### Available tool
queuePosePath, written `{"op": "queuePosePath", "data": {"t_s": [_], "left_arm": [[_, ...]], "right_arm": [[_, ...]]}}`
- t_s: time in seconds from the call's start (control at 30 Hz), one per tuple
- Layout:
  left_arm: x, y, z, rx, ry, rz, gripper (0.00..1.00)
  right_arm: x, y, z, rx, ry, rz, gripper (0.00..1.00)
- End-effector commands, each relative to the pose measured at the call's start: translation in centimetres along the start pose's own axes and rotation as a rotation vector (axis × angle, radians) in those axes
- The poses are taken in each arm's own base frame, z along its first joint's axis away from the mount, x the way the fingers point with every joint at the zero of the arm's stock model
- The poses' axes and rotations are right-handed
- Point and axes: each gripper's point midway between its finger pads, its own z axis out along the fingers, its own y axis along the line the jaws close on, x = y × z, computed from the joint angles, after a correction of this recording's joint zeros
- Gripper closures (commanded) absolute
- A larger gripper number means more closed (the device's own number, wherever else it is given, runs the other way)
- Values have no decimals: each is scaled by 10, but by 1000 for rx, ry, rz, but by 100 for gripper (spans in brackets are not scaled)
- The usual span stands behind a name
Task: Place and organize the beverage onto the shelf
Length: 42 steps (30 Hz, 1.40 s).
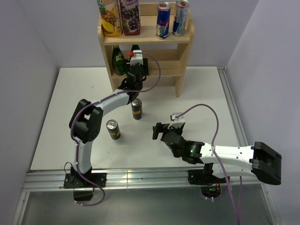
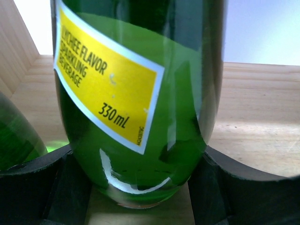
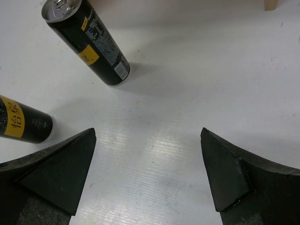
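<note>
The wooden shelf (image 1: 183, 51) stands at the back of the table. My left gripper (image 1: 136, 69) reaches into its middle tier and is shut on a green bottle (image 2: 136, 93) with a yellow label. The bottle stands upright on the shelf board (image 2: 253, 112), and a black finger (image 2: 220, 187) presses each side of its base. A second green bottle (image 1: 118, 60) stands just to its left. Two black cans (image 1: 136, 108) (image 1: 113, 130) stand on the white table. My right gripper (image 1: 157, 131) hovers open to their right with nothing between its fingers (image 3: 61, 173).
The top tier holds two juice cartons (image 1: 108, 16) (image 1: 130, 16) and two slim cans (image 1: 163, 19) (image 1: 180, 18). In the right wrist view both black cans (image 3: 86, 42) (image 3: 23, 124) appear at the upper left. Grey walls enclose the table (image 1: 201, 98).
</note>
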Motion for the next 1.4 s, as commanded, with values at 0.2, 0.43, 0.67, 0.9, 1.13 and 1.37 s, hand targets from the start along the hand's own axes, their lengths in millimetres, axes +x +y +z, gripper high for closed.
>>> {"op": "queuePosePath", "data": {"t_s": [0.2, 0.43, 0.67, 0.9, 1.13, 1.37], "left_arm": [[-35, 42, 5, -80, -62, -46, 100], [-24, 38, 6, -67, -27, -50, 87], [-18, 36, 3, -45, -16, -58, 43], [-13, 28, -7, -43, -11, -36, 22], [-10, 23, -15, -40, -4, -30, 1], [-11, 21, -25, -48, -3, -26, 1]], "right_arm": [[-14, 10, 5, -1, -37, 35, 0], [-14, 8, 4, 4, -37, 40, 0], [-14, 4, 2, 8, -41, 49, 0], [-14, 2, 1, 14, -41, 59, 0], [-16, -2, -2, 17, -44, 71, 0], [-16, -4, -4, 20, -46, 80, 0]]}}
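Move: The left hand holds a green bottle low on its body, just over the middle shelf; the shelf spot it is going to lies about 1 cm left, no farther out, and some 4 cm below. The other green bottle stands about 8 cm left and 1 cm farther out, its middle roughly 4 cm higher than the hand. A dark can on the table is some 18 cm back, straight in line and 18 cm below. From the right hand, the shelf spot lies about 32 cm ahead, 17 cm left and 8 cm above. Bring the left gripper, still pinching its green bottle, about 1.5 cm left along the middle shelf towards the side wall, its left finger pushing against the neighbouring bottle. Hold there briefly, then open the fingers wide to let go and draw straight back nearly 2 cm, keeping the hand level. ##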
